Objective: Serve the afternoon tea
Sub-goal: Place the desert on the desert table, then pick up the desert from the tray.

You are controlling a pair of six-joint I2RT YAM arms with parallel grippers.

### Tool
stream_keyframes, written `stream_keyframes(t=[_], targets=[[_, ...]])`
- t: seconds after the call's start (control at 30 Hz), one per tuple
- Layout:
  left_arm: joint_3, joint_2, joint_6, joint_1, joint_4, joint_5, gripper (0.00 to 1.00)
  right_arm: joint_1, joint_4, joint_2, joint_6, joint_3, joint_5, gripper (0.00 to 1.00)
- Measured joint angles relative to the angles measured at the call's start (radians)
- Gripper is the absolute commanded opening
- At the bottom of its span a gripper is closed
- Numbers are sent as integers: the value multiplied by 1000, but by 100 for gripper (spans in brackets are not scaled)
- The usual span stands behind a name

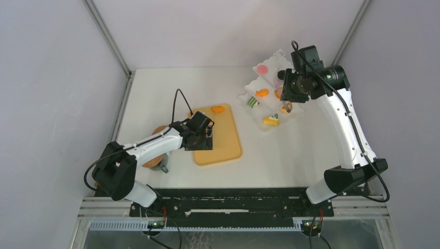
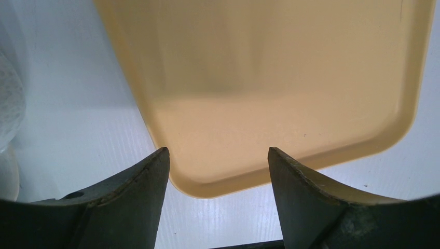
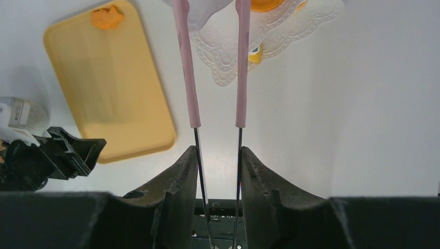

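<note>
An orange tart (image 1: 218,109) (image 3: 106,16) lies at the far end of the tan board (image 1: 224,140). Further pastries rest on white doilies (image 1: 258,111) at the back right: a pink round (image 1: 262,68), another orange tart (image 1: 262,93), a green striped piece (image 1: 252,101) and a yellow wedge (image 1: 271,120). My right gripper (image 1: 288,105) (image 3: 218,149) hangs over them, shut on thin pink tongs (image 3: 189,78); the tong tips run out of frame near an orange pastry (image 3: 264,4). My left gripper (image 1: 207,139) (image 2: 218,150) is open and holds nothing above the board's corner (image 2: 270,78).
Cork coasters (image 1: 151,162) and a mug (image 1: 164,167) sit partly hidden under the left arm at the board's left. Grey walls close the table at the back and on both sides. Bare white table lies between the board and the doilies.
</note>
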State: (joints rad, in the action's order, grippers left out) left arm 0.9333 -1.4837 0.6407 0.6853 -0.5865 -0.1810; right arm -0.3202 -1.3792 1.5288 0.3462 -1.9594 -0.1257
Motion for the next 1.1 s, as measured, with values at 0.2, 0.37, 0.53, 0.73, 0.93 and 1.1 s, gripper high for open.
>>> stream_keyframes(t=[0.2,0.37,0.53,0.73,0.93,1.1], targets=[[0,1,14,2,0,0,74,-93,15,-50,6,45,-23,38],[-8,9,37,4,2,0,74,-222,54,-68,24,71,-33,38],[-51,44,51,5,9,0,74,-322,111,-48,39,110,-29,38],[-106,60,60,7,24,0,73,-394,212,61,37,133,-6,38],[-120,59,60,12,35,-8,73,-410,328,187,10,179,36,39],[-142,46,60,13,53,-11,73,-408,401,273,-31,190,65,39]])
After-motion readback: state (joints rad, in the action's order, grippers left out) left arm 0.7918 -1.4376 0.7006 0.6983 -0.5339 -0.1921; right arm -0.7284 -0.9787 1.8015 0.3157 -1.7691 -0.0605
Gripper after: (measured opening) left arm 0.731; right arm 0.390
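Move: The last orange dessert on the tray lies about 18 cm ahead, 20 cm left and 30 cm below my right hand, which holds the tongs. The tray's middle is 5 cm ahead and 20 cm left; the yellow cake slice on the stand's low tier is 11 cm ahead, 4 cm right. From my left hand, the tray's near-left corner is about 3 cm back, 2 cm left and 5 cm below; the orange dessert is 24 cm ahead, 7 cm right. I swing the tongs in my right hand about 19 cm left, away from the dessert stand and in over the tray towards the orange dessert, first drawing back slightly, then coming forward again while sinking some 12 cm. The wrist turns roughly 25 degrees counter-clockwise and my grip on the tongs stays. My left hand, fingers still open, eases a few centimetres down and back and slightly left, towards the tray's near-left corner. ##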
